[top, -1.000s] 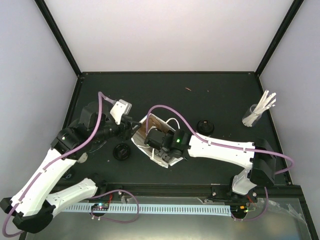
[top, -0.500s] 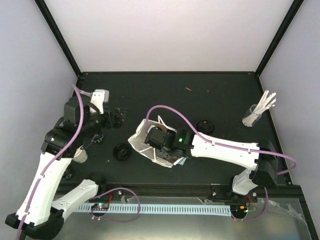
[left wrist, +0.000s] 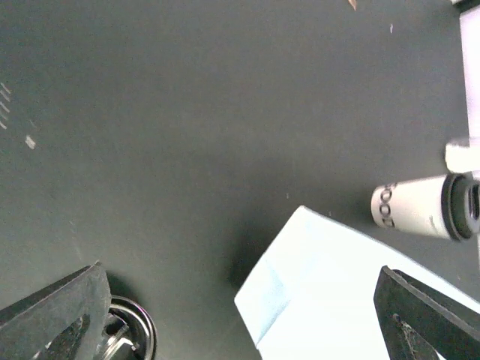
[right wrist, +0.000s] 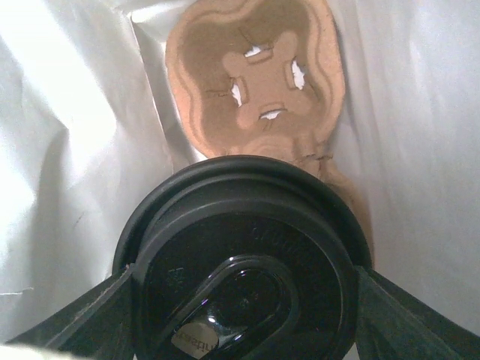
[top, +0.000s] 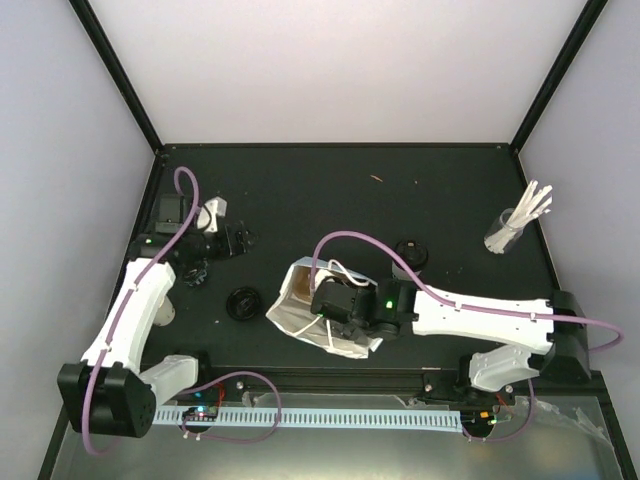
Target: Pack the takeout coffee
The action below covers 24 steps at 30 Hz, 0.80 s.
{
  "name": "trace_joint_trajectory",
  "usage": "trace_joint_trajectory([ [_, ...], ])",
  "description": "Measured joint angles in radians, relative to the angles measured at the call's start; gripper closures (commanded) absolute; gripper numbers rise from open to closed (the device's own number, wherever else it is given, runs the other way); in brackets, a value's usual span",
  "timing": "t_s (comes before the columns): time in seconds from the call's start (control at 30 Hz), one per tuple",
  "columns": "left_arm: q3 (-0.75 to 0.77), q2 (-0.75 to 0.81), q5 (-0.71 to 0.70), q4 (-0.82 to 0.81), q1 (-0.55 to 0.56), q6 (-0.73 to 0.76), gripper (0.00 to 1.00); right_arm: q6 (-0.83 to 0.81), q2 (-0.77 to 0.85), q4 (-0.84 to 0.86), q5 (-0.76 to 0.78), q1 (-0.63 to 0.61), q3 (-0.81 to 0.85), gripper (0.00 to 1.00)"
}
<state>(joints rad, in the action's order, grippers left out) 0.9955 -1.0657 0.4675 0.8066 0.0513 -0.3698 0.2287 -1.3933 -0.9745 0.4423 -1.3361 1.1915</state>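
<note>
In the right wrist view my right gripper (right wrist: 244,300) is shut on the black lid (right wrist: 240,262) of a takeout coffee cup, inside the white bag (right wrist: 67,150). The brown pulp carrier (right wrist: 255,75) lies on the bag's floor below it. From above, the right gripper (top: 325,300) reaches into the bag (top: 290,315). My left gripper (top: 238,240) stands open at the left, apart from the bag, with nothing between its fingers (left wrist: 60,307). A loose black lid lies left of the bag, and one more lidded cup (top: 410,252) stands behind it, cream-sided in the left wrist view (left wrist: 420,206).
A clear glass of white sticks (top: 515,225) stands at the far right. A cream cup (top: 163,310) peeks out beside the left arm near the table's left edge. The bag's corner (left wrist: 337,285) shows in the left wrist view, with a black lid (left wrist: 131,330) at the bottom left.
My left gripper opened, let go of the bag's edge and drew back to the left. The right arm and the bag shifted slightly toward the near edge.
</note>
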Motion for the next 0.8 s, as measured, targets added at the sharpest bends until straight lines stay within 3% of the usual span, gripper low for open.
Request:
trace_joint_trajectory([
  [0.23, -0.170, -0.021, 0.114, -0.117, 0.037, -0.048, 0.01, 0.070, 0.083, 0.014, 0.025, -0.041, -0.095, 0.46],
  [0.4, -0.188, -0.056, 0.142, -0.207, 0.093, -0.076, 0.01, 0.114, 0.159, 0.018, 0.049, -0.064, -0.150, 0.46],
  [0.8, -0.227, -0.308, 0.164, -0.419, 0.298, -0.223, 0.04, 0.231, 0.266, 0.016, 0.098, -0.103, -0.222, 0.46],
])
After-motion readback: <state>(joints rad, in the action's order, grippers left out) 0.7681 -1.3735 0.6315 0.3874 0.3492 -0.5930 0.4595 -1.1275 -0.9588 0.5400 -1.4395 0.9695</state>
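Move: Off to the left hand's right, about 19 cm, and some 10 cm back and 12 below, is the middle of the bag; the black lid lies 8 cm back and 20 below this hand, the standing cup about 40 cm right and nearly level ahead. The right hand grips a lidded cup inside the bag, with the carrier some 7 cm ahead, 6 cm left and 9 below; from it, the standing cup is about 15 cm ahead and 14 right. Sinking and swinging right towards the bag, about 11 cm each way, the left hand keeps its fingers wide open and turns clockwise some 15 degrees as it tips down. Meanwhile the right hand keeps its hold on the lidded cup and draws right about 5 cm and a little back, rolling slightly left side up, its height hardly changed. ##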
